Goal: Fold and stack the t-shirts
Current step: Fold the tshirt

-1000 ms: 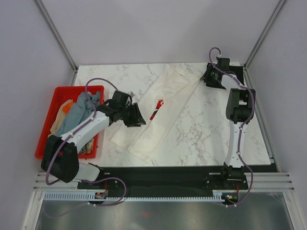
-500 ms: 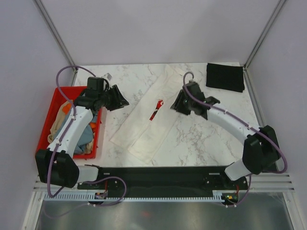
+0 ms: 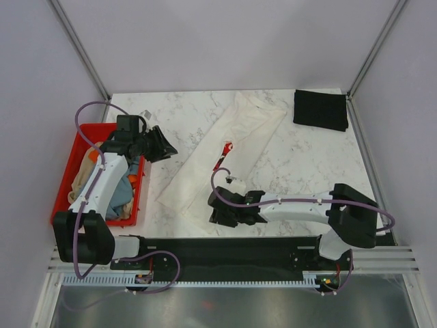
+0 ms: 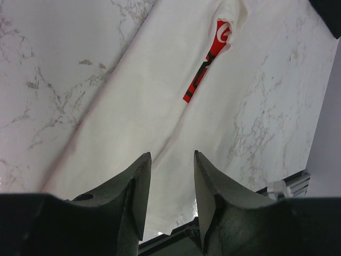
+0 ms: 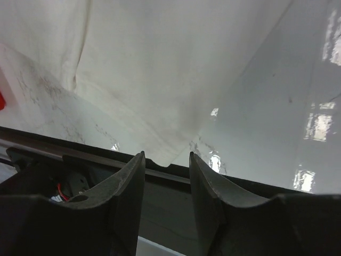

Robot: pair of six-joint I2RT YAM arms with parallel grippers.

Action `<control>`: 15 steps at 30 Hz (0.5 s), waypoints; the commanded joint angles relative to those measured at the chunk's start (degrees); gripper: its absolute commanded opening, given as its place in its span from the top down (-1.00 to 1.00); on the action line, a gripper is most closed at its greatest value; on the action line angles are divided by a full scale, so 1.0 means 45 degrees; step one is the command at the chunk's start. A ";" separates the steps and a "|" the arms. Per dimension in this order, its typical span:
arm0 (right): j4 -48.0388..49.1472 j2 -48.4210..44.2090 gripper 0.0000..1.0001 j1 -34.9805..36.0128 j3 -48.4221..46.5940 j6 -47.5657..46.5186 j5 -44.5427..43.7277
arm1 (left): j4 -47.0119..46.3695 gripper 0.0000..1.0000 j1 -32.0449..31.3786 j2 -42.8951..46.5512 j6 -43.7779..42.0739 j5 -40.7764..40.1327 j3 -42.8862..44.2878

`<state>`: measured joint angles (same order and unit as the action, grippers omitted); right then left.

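Observation:
A cream-white t-shirt (image 3: 239,137), folded into a long strip, lies diagonally across the marble table, its red chest print (image 3: 222,156) facing up. My right gripper (image 3: 218,216) hangs open low over the strip's near corner at the table's front edge. In the right wrist view that corner (image 5: 168,157) lies just beyond my right gripper (image 5: 166,156). Left of the strip, near the crate, my left gripper (image 3: 164,145) hovers open and holds nothing. The left wrist view shows my left gripper (image 4: 170,160) pointing towards the shirt (image 4: 144,96) and its print (image 4: 208,64). A folded black t-shirt (image 3: 319,109) rests at the back right.
A red crate (image 3: 66,179) stands at the left edge and holds a grey-blue shirt (image 3: 123,191), a tan one (image 3: 85,174) and an orange one (image 3: 92,156). A black rail (image 3: 239,246) runs along the table's front edge. Frame posts stand at the back corners.
My right arm swung from the back right, leaving the black shirt uncovered there, across the cream shirt to its near corner. My left gripper drew back from the shirt towards the crate.

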<state>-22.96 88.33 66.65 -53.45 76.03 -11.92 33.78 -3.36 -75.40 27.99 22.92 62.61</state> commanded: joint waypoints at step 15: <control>-0.0230 0.2381 0.07 0.1927 -0.1422 0.2109 -0.1394 | -0.0397 0.10 0.0003 0.0446 -0.0614 0.0825 -0.0905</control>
<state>-23.27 97.80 74.89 -57.58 83.83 -16.38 33.56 -3.36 -74.94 27.51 24.64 59.35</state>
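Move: The right hand hangs some 6 cm above the table at the shirt's near end. The near corner it goes for lies about 5 cm back and 5 cm to its left, below it; the shirt's other near corner is roughly 17 cm left and 6 cm ahead, and the red print about 21 cm ahead and 3 cm right. From the left hand, the aimed-at corner lies around 23 cm back, 10 cm right and 17 cm below. The right hand eases back, to its left and down, about 3 cm each way, towards the t-shirt's near corner by the front table edge, covering most of that early and then barely creeping, with the half-open fingers either side of the corner in its own view but not closing. Meanwhile the empty left hand sinks and draws back some 2 cm in all above the shirt's left side, then hovers with its fingers still half open. ##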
